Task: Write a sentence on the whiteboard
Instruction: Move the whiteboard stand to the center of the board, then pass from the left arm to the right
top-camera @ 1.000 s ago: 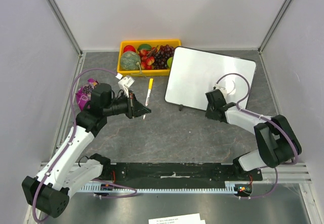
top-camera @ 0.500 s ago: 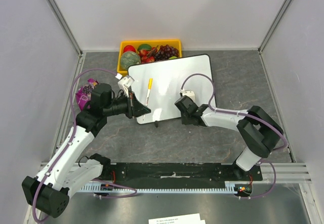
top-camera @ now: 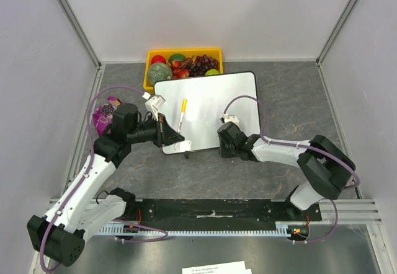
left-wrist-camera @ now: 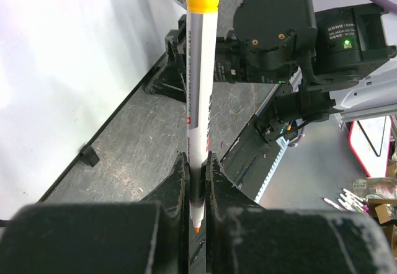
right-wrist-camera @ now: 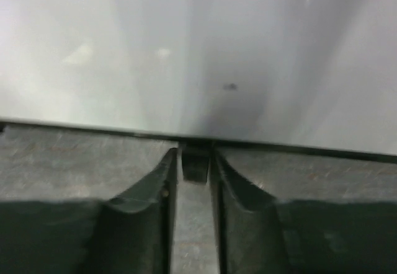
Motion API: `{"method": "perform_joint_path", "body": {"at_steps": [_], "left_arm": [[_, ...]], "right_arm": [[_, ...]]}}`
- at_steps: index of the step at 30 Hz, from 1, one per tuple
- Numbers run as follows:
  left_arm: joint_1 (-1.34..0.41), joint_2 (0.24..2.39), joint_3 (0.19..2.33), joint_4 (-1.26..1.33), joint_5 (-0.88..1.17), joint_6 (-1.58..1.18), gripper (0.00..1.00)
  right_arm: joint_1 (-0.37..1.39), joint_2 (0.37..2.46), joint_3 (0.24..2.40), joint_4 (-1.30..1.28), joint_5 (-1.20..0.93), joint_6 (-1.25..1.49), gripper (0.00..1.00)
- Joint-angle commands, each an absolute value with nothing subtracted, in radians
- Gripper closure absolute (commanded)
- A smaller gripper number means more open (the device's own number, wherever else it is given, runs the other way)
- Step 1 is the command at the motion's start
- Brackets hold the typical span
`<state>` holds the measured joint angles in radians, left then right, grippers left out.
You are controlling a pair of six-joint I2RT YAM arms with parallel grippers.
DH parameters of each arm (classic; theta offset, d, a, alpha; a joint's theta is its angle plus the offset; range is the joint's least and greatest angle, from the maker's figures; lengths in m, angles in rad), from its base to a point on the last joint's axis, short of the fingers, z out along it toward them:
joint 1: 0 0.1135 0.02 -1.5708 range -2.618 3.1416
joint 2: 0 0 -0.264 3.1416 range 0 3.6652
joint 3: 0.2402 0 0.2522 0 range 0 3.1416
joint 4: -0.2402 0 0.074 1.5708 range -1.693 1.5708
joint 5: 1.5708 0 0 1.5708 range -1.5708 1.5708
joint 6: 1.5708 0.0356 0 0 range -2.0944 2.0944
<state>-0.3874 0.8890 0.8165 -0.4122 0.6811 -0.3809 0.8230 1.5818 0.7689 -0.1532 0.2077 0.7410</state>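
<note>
The whiteboard (top-camera: 211,103) lies flat, its left part under the marker (top-camera: 182,114). No sentence is on the board; the board's face shows plain white. My left gripper (top-camera: 173,134) is shut on the marker (left-wrist-camera: 201,88) near its orange tip, yellow end pointing away over the whiteboard (left-wrist-camera: 62,69). My right gripper (top-camera: 222,141) sits at the board's near edge. In the right wrist view its jaws (right-wrist-camera: 194,159) stand slightly open on either side of a small black tab (right-wrist-camera: 195,165) under the whiteboard (right-wrist-camera: 186,57) frame, with thin gaps.
A yellow tray (top-camera: 186,51) of fruit stands behind the board's far left corner. A purple packet (top-camera: 102,118) lies by the left wall. A second black tab (top-camera: 187,155) juts from the board's near edge. Enclosure walls stand on three sides.
The right gripper dragged the whiteboard left across the table until it lay under the marker, then its jaws widened off the tab. The left gripper has kept still with the marker.
</note>
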Motion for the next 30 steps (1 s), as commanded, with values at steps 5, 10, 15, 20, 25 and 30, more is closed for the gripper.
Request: {"method": "perform_joint_path", "body": {"at_steps": [5,10,15,20,25,30], "left_arm": [[-0.382,0.874,0.825,-0.420,0.681,-0.403,0.98],[-0.382,0.861,0.839,-0.452,0.699,-0.393,0.98],[-0.380,0.853,0.853,-0.508,0.736,-0.345,0.98],[-0.380,0.851,0.862,-0.549,0.813,-0.308,0.98],[-0.383,0.839,0.870,-0.558,0.939,-0.287,0.98],[-0.383,0.816,0.880,-0.549,1.095,-0.267,0.98]], "right_arm": [[0.854,1.378,0.649,-0.301,0.026,0.758,0.23],[0.854,1.194,0.672,-0.362,0.031,0.739,0.02],[0.854,1.076,0.759,-0.385,-0.047,0.620,0.02],[0.853,1.026,0.882,-0.344,-0.164,0.493,0.02],[0.845,1.003,0.951,-0.215,-0.335,0.462,0.02],[0.841,1.063,0.976,0.041,-0.593,0.583,0.02]]}}
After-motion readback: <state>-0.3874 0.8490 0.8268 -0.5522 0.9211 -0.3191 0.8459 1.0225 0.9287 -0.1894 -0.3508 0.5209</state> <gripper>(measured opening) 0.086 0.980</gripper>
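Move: The right fingers, near the table, are still around the right black foot on the whiteboard stand's near edge. The marker, held upright-ish by the left hand, is about 15 cm to the right hand's left, level with it and some 23 cm up. The other foot lies 14 cm left, level with it; the board's middle is 14 cm ahead and 7 cm left. From the left hand the marker's middle is 3 cm ahead, straight in line and 3 cm above. Right hand opens off the foot, backs away, rises 25 cm towards the marker; left eases back 5 cm. ##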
